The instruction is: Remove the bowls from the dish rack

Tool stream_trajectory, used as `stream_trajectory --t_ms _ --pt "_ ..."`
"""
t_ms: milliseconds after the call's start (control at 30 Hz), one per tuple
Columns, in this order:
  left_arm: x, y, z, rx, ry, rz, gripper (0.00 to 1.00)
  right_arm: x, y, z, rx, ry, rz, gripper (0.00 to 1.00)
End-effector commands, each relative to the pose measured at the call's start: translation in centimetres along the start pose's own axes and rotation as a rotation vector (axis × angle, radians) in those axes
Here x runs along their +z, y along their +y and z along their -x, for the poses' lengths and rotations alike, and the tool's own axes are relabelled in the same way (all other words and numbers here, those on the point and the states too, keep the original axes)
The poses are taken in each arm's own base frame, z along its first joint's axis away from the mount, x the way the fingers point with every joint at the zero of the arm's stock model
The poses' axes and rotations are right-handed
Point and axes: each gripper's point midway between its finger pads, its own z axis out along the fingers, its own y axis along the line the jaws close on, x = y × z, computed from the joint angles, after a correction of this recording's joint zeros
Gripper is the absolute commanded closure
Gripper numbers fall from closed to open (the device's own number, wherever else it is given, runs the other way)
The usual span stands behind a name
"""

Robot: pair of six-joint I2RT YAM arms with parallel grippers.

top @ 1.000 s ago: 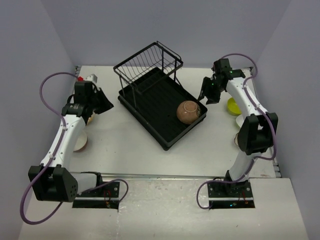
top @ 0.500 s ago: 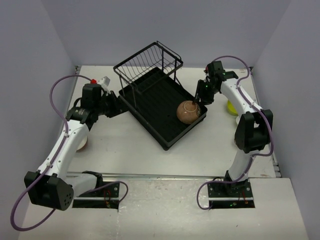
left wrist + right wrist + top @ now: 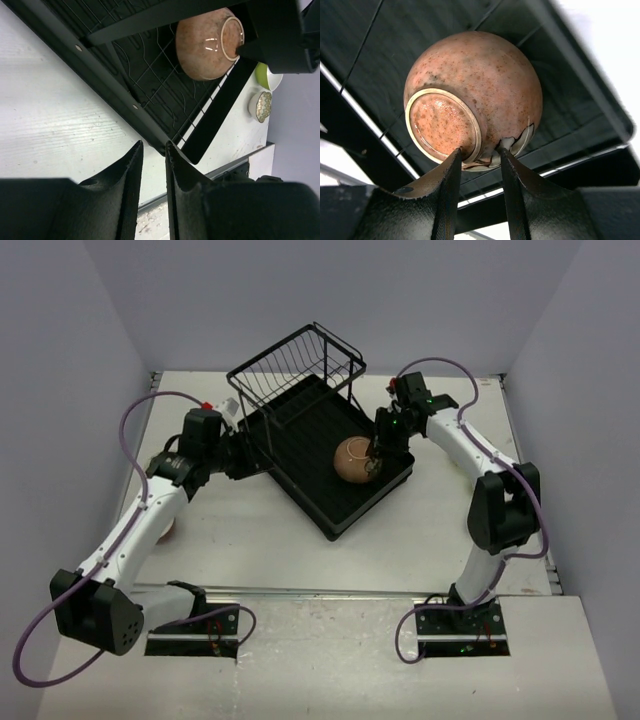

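Observation:
The black dish rack (image 3: 300,475) lies slantwise mid-table, its raised wire basket (image 3: 295,365) at the far end. One tan-brown bowl (image 3: 350,460) rests bottom-up and tilted in the rack's tray. In the right wrist view the bowl (image 3: 480,85) shows its foot ring, and my right gripper (image 3: 480,150) pinches that ring's edge between its fingertips. My right gripper (image 3: 375,458) is at the bowl's right side. My left gripper (image 3: 250,455) hovers at the rack's left rim, and my left gripper (image 3: 152,146) has its fingers a small gap apart with nothing between them.
A lime-green bowl (image 3: 265,77) and a white patterned bowl (image 3: 261,106) stand on the table right of the rack. A reddish bowl (image 3: 166,528) peeks out under my left arm. Walls close in the table on three sides.
My right gripper came down onto the tan-brown bowl and narrowed on its foot ring; the bowl shifted left and tilted. My left arm swung right to the rack's left rim.

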Motion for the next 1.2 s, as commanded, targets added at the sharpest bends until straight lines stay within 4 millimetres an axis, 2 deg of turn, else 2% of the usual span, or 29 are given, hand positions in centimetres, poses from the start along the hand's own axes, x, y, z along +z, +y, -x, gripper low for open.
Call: stream_trajectory --t_ms 0,167,433,533,667,700,867,933,1133,1167 --pt "0.8 -1.8 0.3 0.001 0.009 -0.037 0.75 1.3 0.2 -3.6 -0.019 0.109 -0.023 0.63" --pt "2.2 -2.7 -0.5 0.008 0.042 -0.031 0.75 1.3 1.5 -3.8 -0.051 0.118 -0.015 0.63" --pt "3.1 -3.7 -0.3 0.013 0.047 -0.037 0.74 1.5 5.0 -3.9 -0.114 0.151 0.050 0.64" --pt "3.3 -3.9 -0.3 0.009 0.048 -0.042 0.74 1.3 5.6 -4.0 -0.132 0.158 0.053 0.62" --pt "3.9 -4.2 -0.3 -0.002 0.054 -0.048 0.74 -0.1 5.9 -3.5 -0.141 0.118 0.057 0.49" --pt "4.0 -4.2 -0.4 -0.004 0.055 -0.049 0.74 -0.4 5.9 -3.4 -0.143 0.115 0.056 0.43" --pt "5.4 -4.7 -0.7 -0.007 0.076 -0.053 0.74 -1.4 5.9 -3.4 -0.141 0.113 0.072 0.28" --pt "5.7 -5.4 -0.8 -0.001 0.081 -0.065 0.74 -1.2 5.9 -3.6 -0.135 0.126 0.088 0.18" --pt "7.4 -6.7 -1.8 0.002 0.112 -0.067 0.74 -0.3 6.3 -3.7 -0.130 0.149 0.167 0.11" --pt "7.6 -6.9 -1.6 0.003 0.105 -0.065 0.74 -0.2 6.3 -3.6 -0.128 0.146 0.179 0.06"
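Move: Within the rack's tray, the speckled brown bowl's middle lies about 4 cm left, 1 cm back and 3 cm below the right fingertips. From the right hand, the tray's near corner is some 9 cm left, 15 cm back and 7 cm down, and the green bowl is about 20 cm right and level, 7 cm below. From the left hand, the brown bowl lies roughly 17 cm right, 6 cm ahead and 11 cm down, with the rack's left rim about 4 cm right, 1 cm back and 12 cm below. Pushing the brown bowl along the tray with its half-open fingertips, the right hand goes about 6 cm left and somewhat back at a steady height, turning some 10 degrees counter-clockwise, then halts beside the bowl's foot and spreads its fingers wide. The left hand comes some 7 cm right towards the bowl, also sinking and edging forward, its fingers staying slightly open; it seems to bear on the rack's left side. ##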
